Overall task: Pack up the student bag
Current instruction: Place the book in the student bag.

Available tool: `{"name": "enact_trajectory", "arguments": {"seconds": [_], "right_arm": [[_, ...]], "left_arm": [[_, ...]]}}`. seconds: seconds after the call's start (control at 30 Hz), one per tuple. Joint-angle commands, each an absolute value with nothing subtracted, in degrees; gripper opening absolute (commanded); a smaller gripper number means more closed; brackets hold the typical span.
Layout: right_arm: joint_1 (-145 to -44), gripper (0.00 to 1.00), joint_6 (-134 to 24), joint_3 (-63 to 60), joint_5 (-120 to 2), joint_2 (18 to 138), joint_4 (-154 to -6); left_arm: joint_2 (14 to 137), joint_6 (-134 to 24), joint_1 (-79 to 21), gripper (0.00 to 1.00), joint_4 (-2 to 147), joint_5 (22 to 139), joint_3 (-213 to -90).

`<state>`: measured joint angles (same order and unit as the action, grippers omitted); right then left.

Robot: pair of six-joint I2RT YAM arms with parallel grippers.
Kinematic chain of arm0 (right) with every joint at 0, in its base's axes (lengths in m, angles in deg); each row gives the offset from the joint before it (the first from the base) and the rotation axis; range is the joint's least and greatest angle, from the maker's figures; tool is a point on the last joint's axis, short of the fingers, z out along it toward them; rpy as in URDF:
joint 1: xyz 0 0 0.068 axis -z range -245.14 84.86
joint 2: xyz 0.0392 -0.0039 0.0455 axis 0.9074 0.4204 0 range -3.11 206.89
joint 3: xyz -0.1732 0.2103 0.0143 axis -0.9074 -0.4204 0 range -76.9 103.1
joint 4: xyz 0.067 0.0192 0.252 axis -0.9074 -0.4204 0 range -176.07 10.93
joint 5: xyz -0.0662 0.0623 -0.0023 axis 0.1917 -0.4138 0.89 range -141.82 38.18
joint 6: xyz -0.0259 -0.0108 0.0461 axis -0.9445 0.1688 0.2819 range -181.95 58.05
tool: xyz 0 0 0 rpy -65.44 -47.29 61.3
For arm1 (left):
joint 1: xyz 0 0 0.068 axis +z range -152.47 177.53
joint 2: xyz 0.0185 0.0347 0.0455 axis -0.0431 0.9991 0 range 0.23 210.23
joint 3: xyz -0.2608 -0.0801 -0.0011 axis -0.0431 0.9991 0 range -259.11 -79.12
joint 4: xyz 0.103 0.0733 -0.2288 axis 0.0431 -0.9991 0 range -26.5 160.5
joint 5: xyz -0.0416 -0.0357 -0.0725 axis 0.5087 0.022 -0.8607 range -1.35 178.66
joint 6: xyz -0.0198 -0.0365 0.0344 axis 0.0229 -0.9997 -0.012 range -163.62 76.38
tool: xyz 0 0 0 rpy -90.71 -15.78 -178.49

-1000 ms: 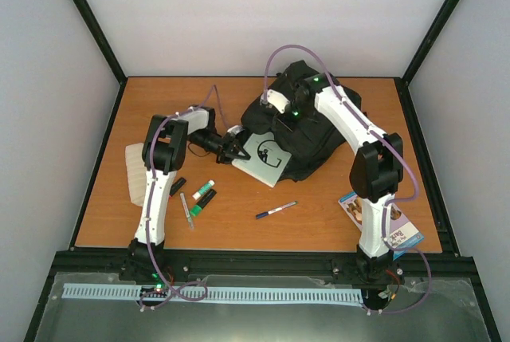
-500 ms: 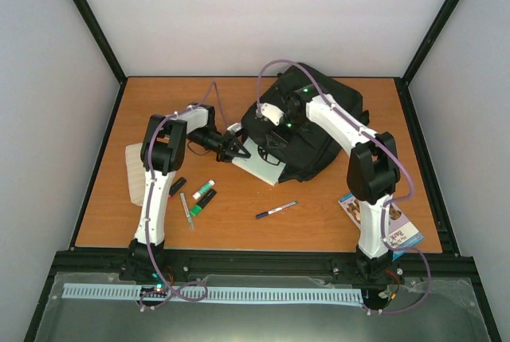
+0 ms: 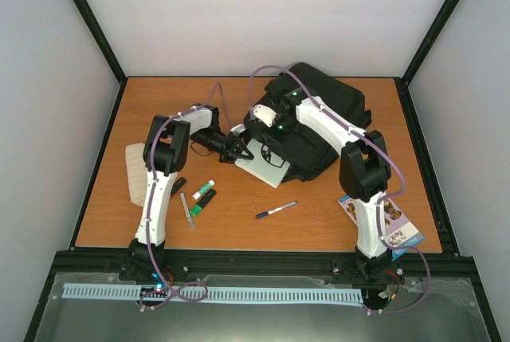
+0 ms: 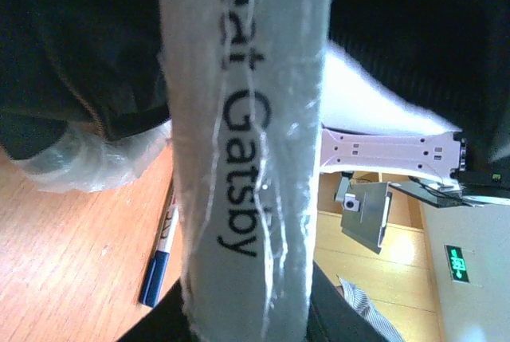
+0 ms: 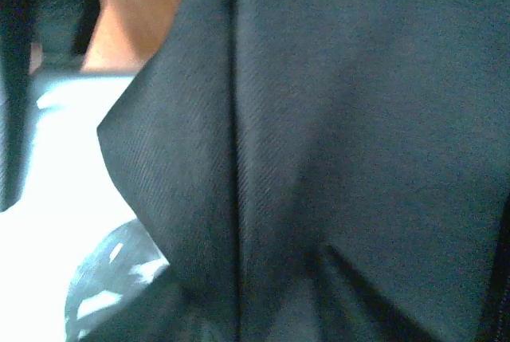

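The student bag, a big black backpack, lies at the back right of the table. My left gripper is shut on a white, plastic-wrapped book; the book's far edge is tucked under the bag's near-left side. In the left wrist view the book's spine reads "Gatsby" and runs up from between my dark fingers. My right gripper is down on the bag's left edge, just above the book. The right wrist view is filled with black bag fabric, and its fingers are hidden.
A blue-capped pen lies in front of the bag. Green and black markers and another pen sit near the left arm, and a beige object lies further left. A printed booklet rests by the right arm's base.
The right arm has come down at the bag's left edge. The bag has shifted and covers more of the book. The left gripper has hardly moved.
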<state>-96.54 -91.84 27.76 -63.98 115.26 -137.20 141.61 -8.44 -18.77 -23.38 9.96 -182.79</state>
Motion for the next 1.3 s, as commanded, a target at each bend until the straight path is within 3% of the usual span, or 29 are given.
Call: {"name": "enact_trajectory", "arguments": {"seconds": [0.0, 0.07, 0.3, 0.47, 0.6, 0.7, 0.97, 1.27], "right_arm": [[-96.96, 0.16, -91.36, 33.96, -61.51, 118.15, -136.22], [-96.99, 0.03, -92.12, 36.46, -63.23, 117.84, -136.87], [-96.96, 0.03, -95.15, 38.78, -73.39, 114.00, -141.28], [-96.96, 0.03, -100.28, 38.09, -76.35, 111.37, -147.20], [-96.75, 0.03, -101.15, 38.62, -74.48, 111.32, -147.96], [-95.97, 0.03, -100.41, 39.08, -73.44, 111.54, -147.02], [-94.86, 0.03, -98.88, 39.50, -74.05, 111.14, -146.35], [-94.77, 0.03, -99.55, 39.03, -74.78, 109.23, -147.22]], "left_arm": [[137.95, -5.12, -20.31, 0.01, -23.36, 4.08, -185.46], [138.00, -5.09, -20.31, 0.01, -23.37, 4.34, -185.33], [141.81, -7.11, -20.02, 0.01, -23.40, 6.40, -192.07], [144.10, -11.69, -19.79, 0.31, -22.64, 11.55, -198.08], [141.34, -15.12, -19.46, 0.42, -20.66, 14.03, -194.42], [136.90, -19.67, -19.20, 0.56, -16.31, 16.01, -188.67], [121.25, -38.93, -20.04, 0.65, 2.50, 33.98, -176.51], [108.29, -45.71, -20.84, 0.69, 13.60, 53.45, -164.47]]}}
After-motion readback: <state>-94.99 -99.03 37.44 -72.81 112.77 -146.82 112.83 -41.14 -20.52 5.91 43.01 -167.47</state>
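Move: The left hand still holds the book by its spine; the book's middle lies about 7 cm to its right and 2 cm ahead, some 3 cm lower. The student bag is centred about 20 cm to its right and 8 cm ahead, 5 cm lower; the blue-capped pen lies 8 cm right and 16 cm back. The right hand's half-open fingers have the bag flap about 2 cm ahead and 1 cm left, the book's middle some 4 cm back and 6 cm below. Forward about 2 cm goes the right hand, shutting on the bag flap, then it lifts the flap some 7 cm while easing 3 cm back, keeping its pinch. The left hand, after a short push forward, opens and lets go of the spine, backs off about 3 cm, then draws off left and up, its fingers tipping down roughly 30 degrees. ##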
